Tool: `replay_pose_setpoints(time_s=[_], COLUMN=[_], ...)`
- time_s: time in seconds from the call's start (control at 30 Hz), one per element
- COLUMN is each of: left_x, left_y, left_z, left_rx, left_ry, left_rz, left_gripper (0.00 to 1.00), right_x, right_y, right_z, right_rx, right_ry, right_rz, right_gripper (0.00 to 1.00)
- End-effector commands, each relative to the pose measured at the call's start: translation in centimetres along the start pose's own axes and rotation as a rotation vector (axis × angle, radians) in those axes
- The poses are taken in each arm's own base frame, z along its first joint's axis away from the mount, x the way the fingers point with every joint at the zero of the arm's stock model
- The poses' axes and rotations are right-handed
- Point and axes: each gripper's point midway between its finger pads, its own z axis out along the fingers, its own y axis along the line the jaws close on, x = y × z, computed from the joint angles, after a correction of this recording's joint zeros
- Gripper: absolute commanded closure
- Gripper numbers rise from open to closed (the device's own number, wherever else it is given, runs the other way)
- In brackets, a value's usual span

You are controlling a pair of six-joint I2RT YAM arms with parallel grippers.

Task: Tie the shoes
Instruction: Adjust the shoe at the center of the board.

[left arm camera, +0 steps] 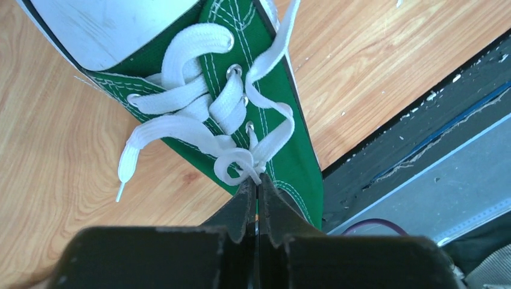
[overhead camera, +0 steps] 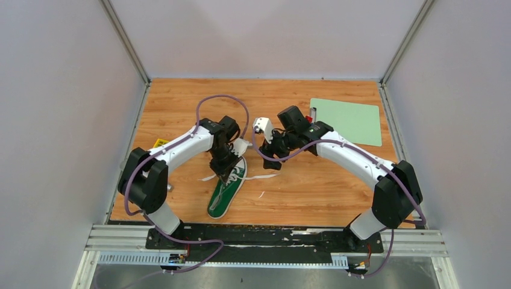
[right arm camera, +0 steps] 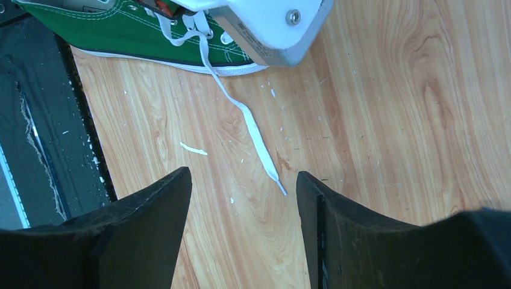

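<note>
The green shoe (overhead camera: 224, 198) lies on the wooden table with its white toe cap (left arm camera: 108, 30) pointing away from the arm bases. Its white laces are loosely crossed over the tongue. My left gripper (left arm camera: 257, 182) is right over the lacing, shut on a small loop of lace (left arm camera: 236, 164) near the top eyelets. One free lace end (left arm camera: 128, 158) trails onto the wood on one side, and the other lace end (right arm camera: 253, 129) lies on the table on the other side. My right gripper (right arm camera: 244, 174) hovers open above that lace's tip, holding nothing, just right of the shoe (right arm camera: 120, 30).
A pale green mat (overhead camera: 348, 120) lies at the back right. A small yellow object (overhead camera: 159, 143) sits by the left arm. The left arm's white wrist housing (right arm camera: 271, 30) overhangs the shoe. The black base rail (overhead camera: 265, 236) runs along the near edge.
</note>
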Motion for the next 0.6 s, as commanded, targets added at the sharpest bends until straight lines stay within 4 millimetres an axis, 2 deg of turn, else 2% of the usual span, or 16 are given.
replay_pose_setpoints(time_s=[0.0,0.17,0.27,0.4,0.57], left_x=[-3.1,-7.7,-9.3,-9.8,-9.2], left_y=[-0.4,0.2,0.6,0.3,-0.8], left_z=[-0.8,-3.6,-4.3,-3.5,-2.0], left_rx=[0.015,-0.015,-0.03,0.009,0.091], left_ry=[-0.096,-0.219,-0.268,-0.257,-0.238], left_rz=[-0.026,-0.029,-0.032,-0.056,-0.063], left_gripper=[1.0,1.0,1.0,1.0,1.0], right_x=[-1.2,-1.4,-1.3,-1.4,-1.0], right_y=[-0.7,-1.2,-1.3,-1.4,-1.4], right_z=[-1.1,-1.3,-1.2,-1.1,-1.0], right_rx=[0.039,0.05,0.051,0.052,0.052], right_ry=[-0.041,-0.045,-0.042,-0.041,-0.033], right_rz=[-0.049,-0.045,-0.042,-0.044,-0.045], right_gripper=[0.35,0.35,0.35,0.35,0.35])
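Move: The shoe whose top lace is already pinched in the shut left fingers has its middle about 2 cm back, 2 cm right and 4 cm below that hand. The board's centre is some 15 cm ahead, 15 cm right and 8 cm down. The left lace end lies about 9 cm left and 1 cm ahead, the right one roughly 21 cm right and 2 cm ahead. From the right hand, the shoe's middle is some 11 cm back, 15 cm left and 10 cm lower. The shoe is hauled by its laces towards the board's centre: the left hand keeps its pinch near the top eyelets and, after a brief pause, sweeps about 7 cm forward and 5 cm right. It climbs nearly 4 cm on the way, then eases down slightly at the end, the wrist tilting some 10 degrees. ##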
